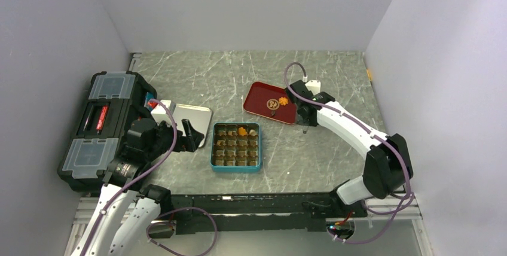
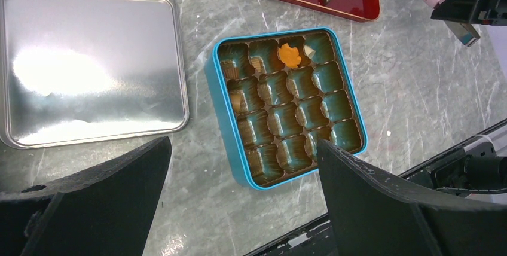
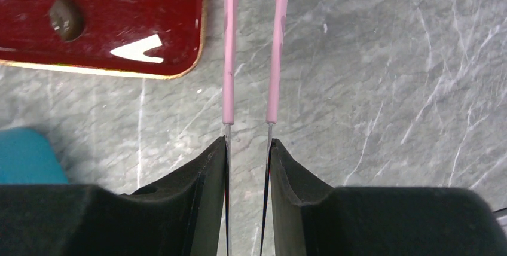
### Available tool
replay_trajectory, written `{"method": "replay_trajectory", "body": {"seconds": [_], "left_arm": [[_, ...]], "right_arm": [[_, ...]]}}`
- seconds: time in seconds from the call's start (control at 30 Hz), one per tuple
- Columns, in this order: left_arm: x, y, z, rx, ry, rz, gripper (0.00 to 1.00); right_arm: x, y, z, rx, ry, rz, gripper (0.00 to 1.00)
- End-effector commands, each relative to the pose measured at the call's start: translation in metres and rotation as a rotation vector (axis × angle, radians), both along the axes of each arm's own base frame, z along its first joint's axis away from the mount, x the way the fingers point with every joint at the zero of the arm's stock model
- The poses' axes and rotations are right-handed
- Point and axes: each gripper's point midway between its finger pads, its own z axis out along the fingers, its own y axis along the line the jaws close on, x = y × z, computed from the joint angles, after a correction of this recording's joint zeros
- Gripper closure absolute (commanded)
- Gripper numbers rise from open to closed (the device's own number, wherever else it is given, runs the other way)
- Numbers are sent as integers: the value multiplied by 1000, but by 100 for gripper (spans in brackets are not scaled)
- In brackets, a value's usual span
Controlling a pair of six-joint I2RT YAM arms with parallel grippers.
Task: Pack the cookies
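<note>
The teal tin (image 1: 236, 148) lies open, with an orange flower cookie (image 2: 290, 55) and a pale cream piece (image 2: 309, 49) in its far row. Small brown pieces (image 2: 238, 101) sit in its left cells. A red tray (image 3: 101, 34) holds a round dark-brown cookie (image 3: 66, 18) and another orange cookie (image 1: 283, 100). My right gripper (image 3: 249, 143) is shut on pink tongs (image 3: 229, 58), just right of the tray and above the table. The tongs' arms stand apart and their tips run out of the top of the right wrist view. My left gripper (image 2: 244, 142) hovers open just left of the tin.
The silver tin lid (image 2: 89, 58) lies flat to the left of the tin. A black toolbox (image 1: 98, 127) stands at the far left edge. Grey walls close in the marble table on three sides, and a black rail runs along the near edge.
</note>
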Motion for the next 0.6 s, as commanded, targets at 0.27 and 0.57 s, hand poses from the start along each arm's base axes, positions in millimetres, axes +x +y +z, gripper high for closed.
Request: {"method": "replay_trajectory", "body": {"seconds": [0.27,0.57], "left_arm": [[4,-4,16,-14,-50,-23,1],[3,-4,16,-12,-50,-24,1]], "right_arm": [[35,-34,-41,26,-36,-173,68],[43,-39,-77,80,49,-192,67]]}}
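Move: The right hand holds the pink tongs above the counter just outside the red tray's near right corner. The orange cookie left in the tray lies about 13 cm ahead of this hand, 7 cm to its left and 11 cm below. The dark cookie is some 8 cm ahead and 11 cm left, and the blue box's middle is roughly 25 cm left and 7 cm back. From the left hand the orange cookie lies about 22 cm ahead, 32 cm right and 20 cm below. Still gripping the pink tongs, the right hand sinks about 7 cm beside the tray's right end while easing some 4 cm to the right and 3 cm forward. The rightward part dies out near the end as the sinking goes on. The wrist turns about 10 degrees clockwise and the fingers keep their grip. ##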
